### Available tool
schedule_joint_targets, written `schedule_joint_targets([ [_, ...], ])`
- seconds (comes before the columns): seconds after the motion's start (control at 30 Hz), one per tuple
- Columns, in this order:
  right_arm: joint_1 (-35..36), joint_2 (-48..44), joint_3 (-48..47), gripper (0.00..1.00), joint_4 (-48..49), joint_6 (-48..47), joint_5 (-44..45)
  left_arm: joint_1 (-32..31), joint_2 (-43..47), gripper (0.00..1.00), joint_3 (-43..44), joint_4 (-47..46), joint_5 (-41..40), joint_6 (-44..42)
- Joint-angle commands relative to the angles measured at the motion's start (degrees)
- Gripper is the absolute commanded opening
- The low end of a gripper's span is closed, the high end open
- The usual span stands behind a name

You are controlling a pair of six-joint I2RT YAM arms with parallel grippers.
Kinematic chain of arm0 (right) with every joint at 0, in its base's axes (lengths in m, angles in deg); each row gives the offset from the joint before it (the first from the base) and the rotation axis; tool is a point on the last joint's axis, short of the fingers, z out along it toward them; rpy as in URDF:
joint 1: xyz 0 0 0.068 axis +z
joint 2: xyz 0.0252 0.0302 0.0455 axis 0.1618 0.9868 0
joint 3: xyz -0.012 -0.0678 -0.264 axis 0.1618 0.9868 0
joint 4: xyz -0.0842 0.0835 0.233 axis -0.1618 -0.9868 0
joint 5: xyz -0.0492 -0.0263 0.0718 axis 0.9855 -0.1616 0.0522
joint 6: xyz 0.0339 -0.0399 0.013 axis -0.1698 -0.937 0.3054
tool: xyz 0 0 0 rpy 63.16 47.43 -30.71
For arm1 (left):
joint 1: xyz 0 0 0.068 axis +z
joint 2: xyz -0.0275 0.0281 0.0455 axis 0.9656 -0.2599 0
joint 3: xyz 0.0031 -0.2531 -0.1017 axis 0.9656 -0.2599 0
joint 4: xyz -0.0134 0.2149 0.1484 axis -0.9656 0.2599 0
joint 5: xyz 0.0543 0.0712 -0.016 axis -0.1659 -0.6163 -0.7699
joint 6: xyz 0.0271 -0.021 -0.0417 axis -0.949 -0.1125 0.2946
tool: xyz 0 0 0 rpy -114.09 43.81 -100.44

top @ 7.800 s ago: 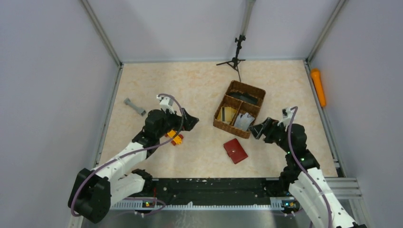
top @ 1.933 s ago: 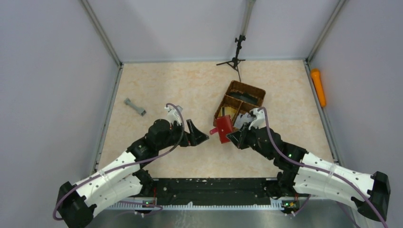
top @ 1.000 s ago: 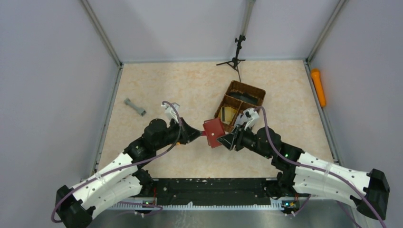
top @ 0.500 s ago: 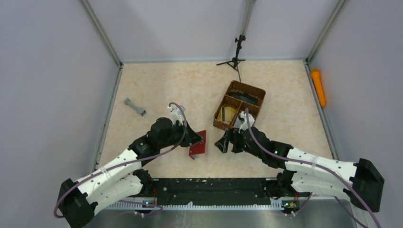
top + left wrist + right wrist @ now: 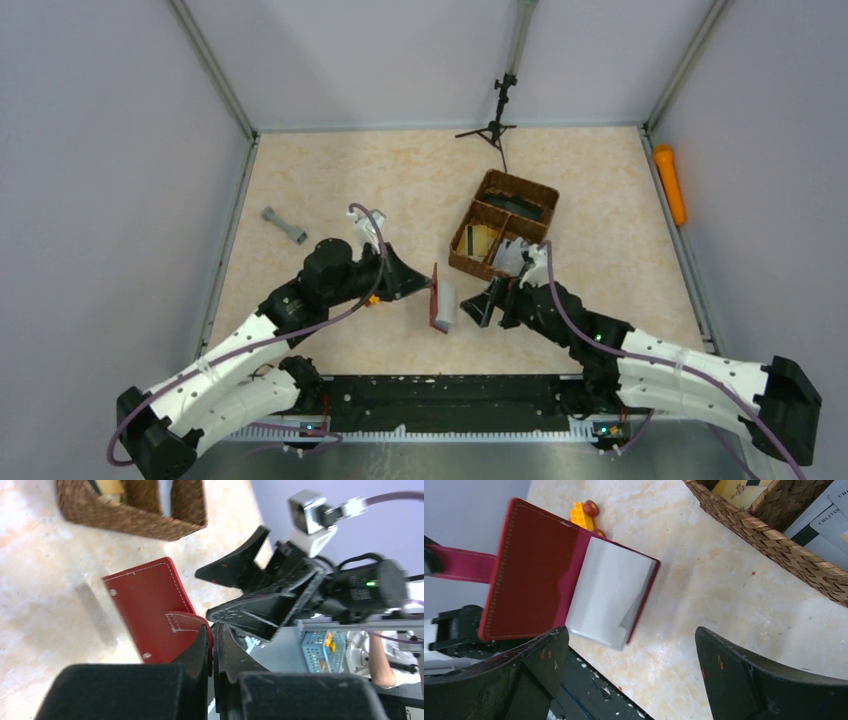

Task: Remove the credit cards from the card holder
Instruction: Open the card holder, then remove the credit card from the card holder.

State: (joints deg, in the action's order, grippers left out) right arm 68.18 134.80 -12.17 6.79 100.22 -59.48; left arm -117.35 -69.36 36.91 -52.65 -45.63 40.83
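Note:
The dark red card holder (image 5: 441, 300) hangs off the table, nearly edge-on in the top view. My left gripper (image 5: 430, 288) is shut on its side tab, and the left wrist view shows the fingers (image 5: 200, 645) pinching that tab below the red cover (image 5: 145, 600). In the right wrist view the card holder (image 5: 534, 580) hangs unfolded, and a pale grey panel (image 5: 606, 600) covers one half; I cannot tell if it is a card or lining. My right gripper (image 5: 631, 660) stands wide open just right of the holder, touching nothing. Tan-gold (image 5: 739, 487) and grey credit cards (image 5: 824, 527) lie in the basket.
The brown wicker basket (image 5: 490, 268) sits behind the right gripper. An orange toy block (image 5: 585, 512) lies on the table under the left arm. A grey dumbbell-shaped piece (image 5: 284, 225) lies at the left, a small black tripod (image 5: 497, 125) at the back, and an orange cylinder (image 5: 669, 182) past the right rail.
My right gripper has let go of the card holder, opened wide and drawn back to the right. The holder now hangs from my left gripper alone and has turned edge-on, unfolded.

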Motion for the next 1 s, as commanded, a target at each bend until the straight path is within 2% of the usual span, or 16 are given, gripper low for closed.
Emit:
schedule_joint_targets([
  [0.0,0.56,-6.10,2.69,0.99,6.94,3.47,1.11,0.11,3.09,0.00,5.67,-1.03,-0.13,2.16],
  [0.1,0.55,-7.83,3.86,0.99,9.16,5.96,0.43,0.07,3.77,0.00,6.87,-2.97,0.64,4.43],
  [0.23,0.61,-9.03,7.45,0.99,19.47,11.34,-2.99,0.06,3.68,0.00,7.70,-8.37,1.39,7.87],
  [0.4,0.57,-8.91,11.43,0.99,29.69,20.06,-2.18,0.00,2.48,0.00,9.25,-13.22,1.24,9.95],
  [0.67,0.52,-6.52,10.04,0.99,22.90,37.55,2.81,0.05,0.31,0.00,11.04,-16.80,0.00,10.62],
  [0.8,0.61,-3.94,11.70,0.99,27.74,49.26,1.09,0.05,-1.49,0.00,10.88,-21.05,0.91,11.97],
  [0.97,0.58,0.87,10.32,0.99,31.13,56.59,-2.04,0.05,-4.58,0.00,10.03,-25.61,1.70,13.86],
])
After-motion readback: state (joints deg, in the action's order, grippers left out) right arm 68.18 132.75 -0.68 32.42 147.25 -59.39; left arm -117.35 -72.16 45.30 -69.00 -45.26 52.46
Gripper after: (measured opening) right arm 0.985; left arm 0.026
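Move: The left hand already pinches the strap of the opened card holder, whose middle hangs about 3 cm to its right, 1 cm back and 4 cm below. From the empty, wide-open right hand, the holder lies roughly 8 cm left, level fore-and-aft and 3 cm higher. The woven basket's middle is some 26 cm ahead of the right hand, 5 cm right and 10 cm below; the yellow toy car about 12 cm ahead, 27 cm left and 11 cm below. Left, pinching the strap, lifts the card holder 12 cm; open right rises 5 cm, rolling some 50 degrees. ##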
